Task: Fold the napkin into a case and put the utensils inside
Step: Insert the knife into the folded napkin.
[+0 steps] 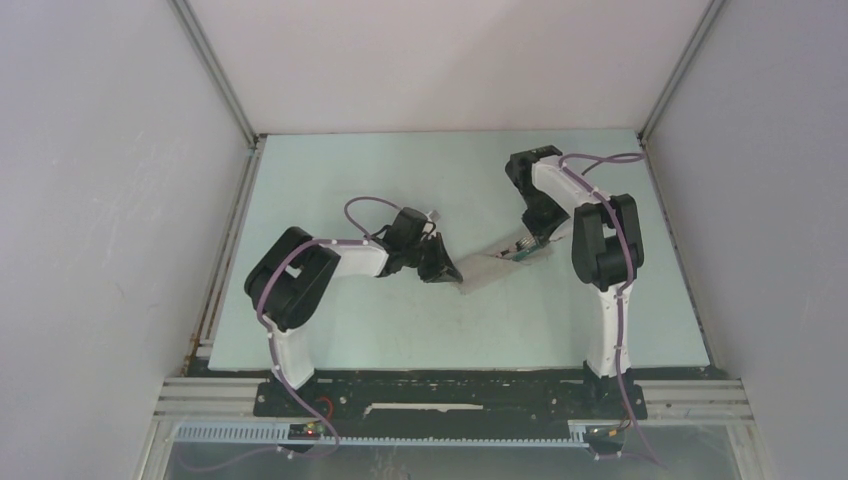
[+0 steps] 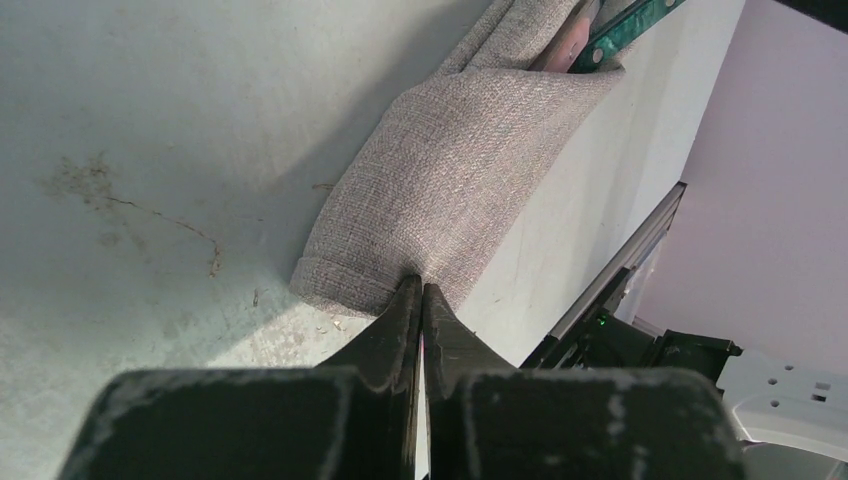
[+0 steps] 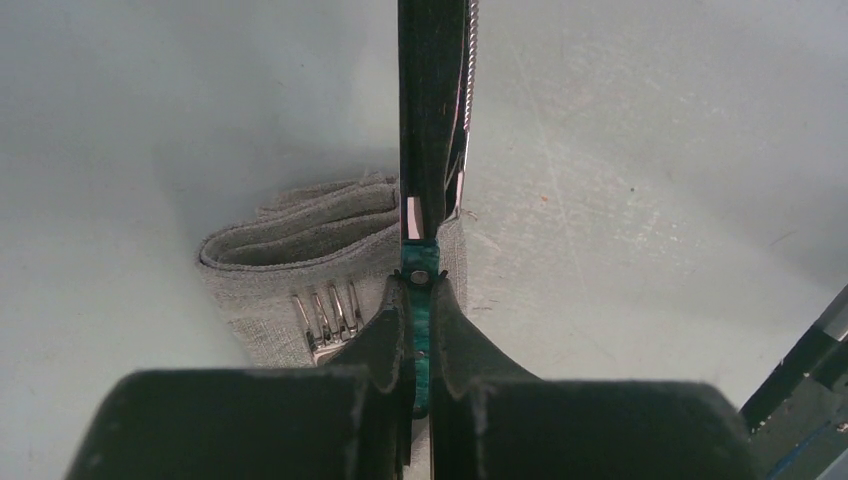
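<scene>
The napkin lies folded as a narrow grey case at mid-table between both arms. My left gripper is shut, its tips pinching the case's near end, where the cloth puckers; in the top view it sits at the case's left end. At the other end my right gripper is shut on the dark teal handle of a utensil, which runs out over the case's open mouth. Silver fork tines rest on the cloth beside the jaws. A pink handle and the teal handle poke from the case's far end.
The pale green table is ringed by grey enclosure walls and an aluminium frame. A brown stain marks the surface left of the case. The right arm's elbow stands just right of the case.
</scene>
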You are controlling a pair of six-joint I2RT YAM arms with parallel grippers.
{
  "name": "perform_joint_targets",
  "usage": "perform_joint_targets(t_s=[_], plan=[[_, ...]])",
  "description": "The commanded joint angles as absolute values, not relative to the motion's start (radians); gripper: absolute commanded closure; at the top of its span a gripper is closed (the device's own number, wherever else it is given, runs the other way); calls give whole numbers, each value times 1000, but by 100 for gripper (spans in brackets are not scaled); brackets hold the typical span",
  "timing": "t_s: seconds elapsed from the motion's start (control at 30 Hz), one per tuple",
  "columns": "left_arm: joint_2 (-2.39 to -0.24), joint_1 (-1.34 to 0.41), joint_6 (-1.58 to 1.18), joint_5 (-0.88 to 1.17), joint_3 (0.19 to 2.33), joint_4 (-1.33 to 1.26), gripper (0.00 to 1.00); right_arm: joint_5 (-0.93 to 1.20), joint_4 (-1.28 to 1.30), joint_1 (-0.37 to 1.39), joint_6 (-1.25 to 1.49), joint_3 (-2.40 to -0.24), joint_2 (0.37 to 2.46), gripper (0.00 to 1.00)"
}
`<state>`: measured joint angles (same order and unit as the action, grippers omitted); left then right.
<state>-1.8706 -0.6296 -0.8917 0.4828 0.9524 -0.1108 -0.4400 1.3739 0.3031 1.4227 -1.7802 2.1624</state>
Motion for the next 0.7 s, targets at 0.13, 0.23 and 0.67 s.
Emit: perform_joint_targets(t_s=[0.13, 0.23, 0.67], plan=[[-1886, -625, -890, 474, 962, -133, 96, -379, 1345, 334, 1436, -1754, 2123, 100], [-1893, -624, -891, 471, 960, -137, 96, -340, 1345, 347, 1438, -1749, 2117, 100], [-1888, -625, -890, 471, 956, -144, 96, -134, 1285, 384, 1457, -1693, 2107, 100]])
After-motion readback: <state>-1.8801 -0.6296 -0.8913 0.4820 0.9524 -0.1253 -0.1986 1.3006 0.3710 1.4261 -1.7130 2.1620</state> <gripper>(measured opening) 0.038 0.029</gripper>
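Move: The right hand already holds the knife, with the butt of its teal handle at the pocket mouth of the folded napkin. That mouth lies about 7 cm to the left, 3 cm back and 3 cm below. The fork's tines are roughly 3 cm left, 1 cm ahead and 3 cm below; the napkin's closed end is some 17 cm left and 9 cm back. From the left hand, the mouth is around 10 cm right, 5 cm ahead and 1 cm above. Leftward, gathering speed, the right hand travels about 6 cm, drawing 2 cm back and sinking 2 cm, and slides the knife handle-first into the napkin's pocket beside the fork. Its shut fingers keep their pinch near the blade end of the handle while the wrist tips some 13 degrees to point more steeply down. The left hand stays put, closed fingertips pinning the napkin's closed end. ##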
